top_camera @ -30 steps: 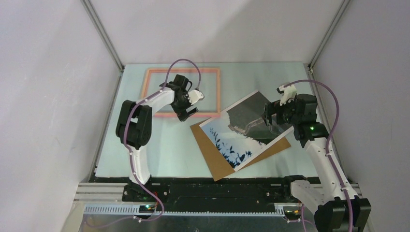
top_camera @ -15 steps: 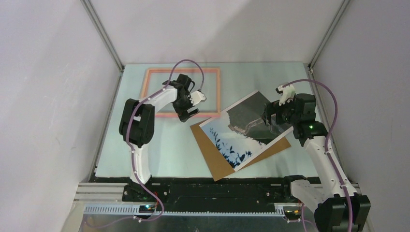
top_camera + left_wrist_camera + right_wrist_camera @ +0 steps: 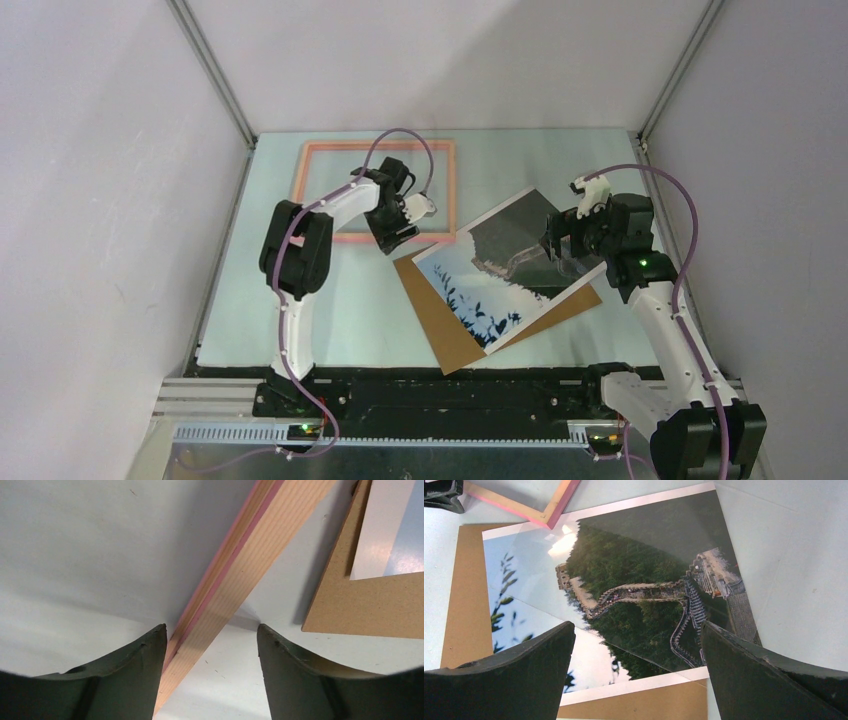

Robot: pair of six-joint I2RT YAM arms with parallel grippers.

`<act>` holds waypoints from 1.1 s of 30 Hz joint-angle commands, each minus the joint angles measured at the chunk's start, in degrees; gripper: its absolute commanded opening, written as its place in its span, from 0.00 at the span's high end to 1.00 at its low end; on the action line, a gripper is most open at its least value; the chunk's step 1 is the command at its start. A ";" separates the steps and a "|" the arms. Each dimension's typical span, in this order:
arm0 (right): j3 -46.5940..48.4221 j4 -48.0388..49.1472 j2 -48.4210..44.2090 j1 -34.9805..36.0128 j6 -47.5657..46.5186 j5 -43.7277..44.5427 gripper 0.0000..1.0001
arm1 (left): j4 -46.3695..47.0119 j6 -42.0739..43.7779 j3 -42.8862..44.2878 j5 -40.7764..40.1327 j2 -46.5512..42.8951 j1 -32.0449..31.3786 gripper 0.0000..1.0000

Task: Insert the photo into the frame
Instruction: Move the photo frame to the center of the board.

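The salmon-pink frame (image 3: 380, 146) lies flat at the back left of the table. My left gripper (image 3: 402, 218) is low over its near rail by the right corner. In the left wrist view the rail (image 3: 250, 565) runs slantwise between the jaws of the left gripper (image 3: 211, 628), close against the left finger (image 3: 145, 675), with a gap to the right one; the jaws are open. The photo (image 3: 500, 270) lies askew on a brown backing board (image 3: 450, 335). My right gripper (image 3: 558, 245) hovers open over the photo's dark hill end (image 3: 634, 580), holding nothing. A clear sheet's edge crosses the photo.
The backing board (image 3: 370, 610) lies just right of the frame's near corner (image 3: 549, 512). Grey enclosure walls close in the table on the left, back and right. Purple cables loop above both wrists.
My left gripper has shifted a little to the right along the frame's near rail and its jaws have narrowed round the rail. The right arm and the photo have not moved.
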 commanded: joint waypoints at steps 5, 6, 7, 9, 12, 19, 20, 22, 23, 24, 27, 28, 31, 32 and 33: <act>0.31 0.38 -0.02 0.05 -0.60 -0.78 0.00 | -0.36 -2.47 -0.28 -0.68 -0.89 0.49 0.47; 0.32 0.37 -0.01 0.07 -0.63 -0.81 0.00 | -0.31 -3.51 -0.22 -0.70 -1.27 0.62 0.49; 0.33 0.34 0.00 0.07 -0.66 -0.85 0.00 | -0.34 -4.08 -0.19 -0.71 -1.46 0.93 0.52; 0.32 0.25 0.05 0.06 -0.64 -0.94 0.00 | -0.32 -6.35 -0.17 -0.67 -2.01 1.45 0.57; 0.32 0.35 0.01 0.04 -0.65 -0.99 0.00 | -0.35 -8.73 -0.87 -0.46 -2.96 1.96 0.62; 0.30 0.34 0.08 0.16 -0.63 -1.16 0.00 | -0.28 -19.25 -4.93 -0.59 -5.68 3.80 0.84; 0.27 0.32 0.04 0.20 -0.61 -1.16 0.00 | -0.28 -20.43 -5.31 -0.18 -5.95 4.69 0.88; 0.32 0.30 0.08 0.31 -0.59 -1.18 0.00 | -0.21 -24.29 -6.20 0.55 -6.81 5.89 0.93; 0.32 0.30 0.13 0.34 -0.63 -1.23 0.00 | -0.18 -26.90 -6.86 0.88 -7.38 6.31 0.93; 0.31 0.31 0.15 0.40 -0.66 -1.20 0.00 | -0.15 -28.12 -7.16 1.44 -7.64 6.97 0.95; 0.32 0.42 0.54 0.59 -0.71 -0.92 0.00 | -0.06 -34.51 -8.57 3.85 -8.67 7.55 0.98; 0.33 0.45 0.67 0.73 -0.72 -0.87 0.00 | -0.09 -35.71 -8.72 5.17 -8.72 7.54 1.00; 0.33 0.35 1.14 0.95 -0.83 -0.53 0.00 | 0.20 -40.96 -8.94 8.33 -8.34 7.59 1.00; 0.29 0.33 1.23 0.91 -0.84 -0.45 0.00 | 0.54 -42.89 -8.95 9.65 -8.25 7.60 1.00; 0.31 0.22 1.45 0.87 -0.84 -0.39 0.00 | 0.56 -43.68 -8.69 11.26 -7.88 7.60 1.00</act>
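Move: The photo frame's near bar already lies between the left hand's open fingers; the frame's middle is about 9 cm ahead of that hand and 4 cm to its left, about level with the fingertips. The photo's middle lies some 22 cm to the hand's right and 6 cm nearer, with the brown board under it about 19 cm right and 8 cm nearer. From the right hand, the frame is about 33 cm left, 16 cm ahead and 20 cm below. Closing first, almost on the spot, the left fingers pinch the frame's near bar. Then the hand swings left and back about 5 cm, staying level just above the table, and turns roughly 40 degrees counter-clockwise, dragging the frame round with it, away from the photo. ##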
